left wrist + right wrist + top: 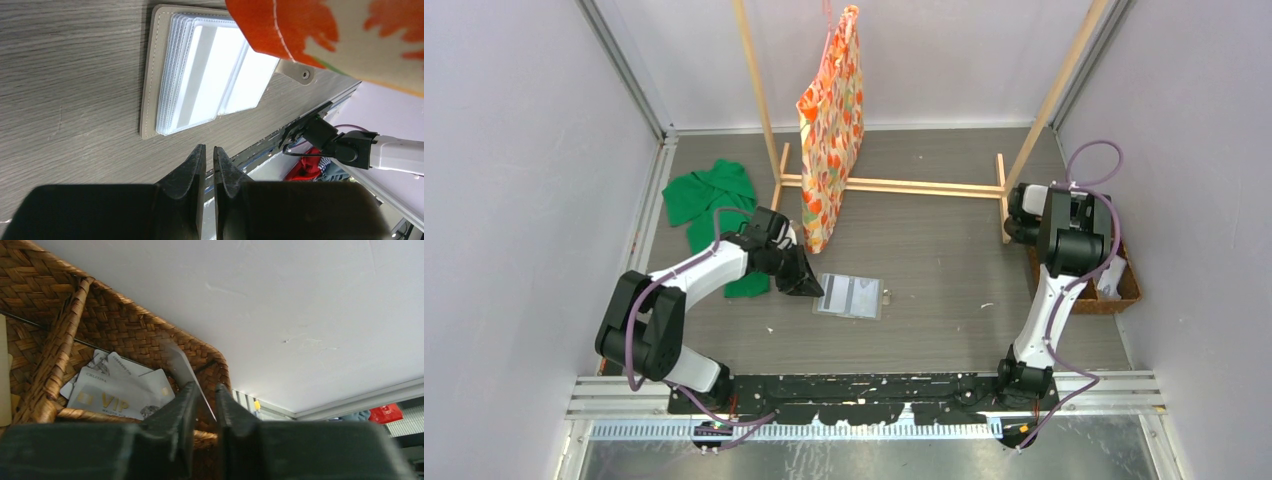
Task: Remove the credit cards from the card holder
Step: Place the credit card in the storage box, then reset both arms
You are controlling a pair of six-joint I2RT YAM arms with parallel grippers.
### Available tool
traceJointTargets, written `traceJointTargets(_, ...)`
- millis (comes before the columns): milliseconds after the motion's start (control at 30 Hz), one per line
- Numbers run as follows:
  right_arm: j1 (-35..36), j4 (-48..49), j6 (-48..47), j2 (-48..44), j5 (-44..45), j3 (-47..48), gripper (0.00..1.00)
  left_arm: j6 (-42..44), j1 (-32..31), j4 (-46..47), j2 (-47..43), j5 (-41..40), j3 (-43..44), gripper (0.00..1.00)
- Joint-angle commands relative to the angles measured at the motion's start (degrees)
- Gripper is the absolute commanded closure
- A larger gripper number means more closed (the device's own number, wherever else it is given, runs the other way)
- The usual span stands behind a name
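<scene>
The grey card holder (849, 296) lies open on the table, pale pocket panels up; it also shows in the left wrist view (200, 75). My left gripper (809, 285) is just left of it, shut and empty (209, 150). My right gripper (204, 387) hangs over the brown wicker basket (130, 325) at the right edge of the table (1124, 295). Its jaws stand slightly apart. A pale card (182, 365) slants between them, leaning on the left finger only. Several white cards (115, 395) lie in the basket.
A wooden rack (894, 185) stands at the back with an orange patterned bag (832, 120) hanging close above my left gripper; it also shows in the left wrist view (340, 30). A green cloth (709, 195) lies at the back left. Walls close in both sides.
</scene>
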Motion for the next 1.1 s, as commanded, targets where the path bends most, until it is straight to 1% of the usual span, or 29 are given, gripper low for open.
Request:
traceJointTargets(0, -0.07, -8.71, 3.69, 1.77, 18.78, 2.03, 0.69, -0.35, -0.16, 1.01, -0.18, 1.02, 1.57, 0.87)
traceJointTargets(33, 0.09, -8.75, 3.77, 1.94, 18.69, 2.13, 0.62, -0.36, -0.16, 1.01, -0.22, 0.93, 1.5, 0.87)
traceJointTargets(67, 0.29, -8.75, 3.82, 1.97, 18.61, 2.19, 0.59, -0.43, -0.16, 0.97, -0.29, 0.89, 1.49, 0.87)
traceJointTargets(167, 0.76, -8.75, 3.69, 1.32, 18.59, 2.19, 0.58, -0.58, -0.16, 1.03, -0.33, 0.79, 1.56, 0.87)
traceJointTargets(267, 1.43, -8.71, 3.03, -1.3, 18.06, 2.32, 0.55, -0.62, -0.16, 1.02, -0.26, 0.72, 1.66, 0.87)
traceJointTargets(433, 3.64, -8.75, 1.1, -8.77, 16.94, 2.85, 0.47, -0.31, -0.16, 0.17, -0.85, 0.18, 2.28, 0.87)
traceJointTargets(500, 5.76, -8.73, 0.27, -12.1, 15.63, 3.54, 0.41, 0.17, -0.16, -0.99, -1.41, -0.45, 3.13, 0.87)
traceJointTargets(667, 15.75, -8.72, -4.83, -18.59, 11.32, 6.63, 0.23, 2.42, -0.16, -5.92, -4.75, -5.1, 6.26, 0.87)
traceJointTargets(733, 20.1, -8.68, -6.47, -20.2, 7.71, 8.3, 0.2, 3.22, -0.16, -7.96, -6.59, -6.9, 7.52, 0.86)
traceJointTargets(767, 23.39, -8.67, -6.73, -21.06, 6.1, 8.9, 0.18, 3.69, -0.16, -9.01, -7.5, -7.97, 8.18, 0.86)
traceJointTargets(900, 33.08, -6.67, -8.62, -23.37, -0.81, 10.18, 0.15, 5.66, -0.11, -14.48, -11.32, -12.01, 11.65, 0.86)
traceJointTargets(933, 35.44, -4.68, -10.2, -24.07, -2.45, 9.75, 0.14, 5.85, -0.12, -15.51, -12.42, -12.95, 12.29, 0.86)
traceJointTargets(1000, 39.57, 2.6, -16.46, -25.95, -7.4, 8.22, 0.13, 6.11, -0.08, -16.75, -14.66, -14.35, 13.38, 0.86)
traceJointTargets(1067, 43.13, 11.81, -23.2, -29.3, -14.62, 5.12, 0.13, 6.42, -0.07, -17.94, -16.77, -15.93, 14.43, 0.85)
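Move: The right hand is at the storage box with a card at its fingertips. The white-card compartment's middle lies about 3 cm ahead of it, 2 cm to its right and 7 cm below. At about that depth, the yellow-item compartment is some 12 cm ahead and 8 cm left, the dark-item compartment 3 cm ahead and 8 cm left. From the left hand, the card holder lies about 6 cm right, 1 cm ahead and 4 cm below. Releasing the card, the right fingers spread, rise, and swing 20 cm left off the box; left hand lifts. ##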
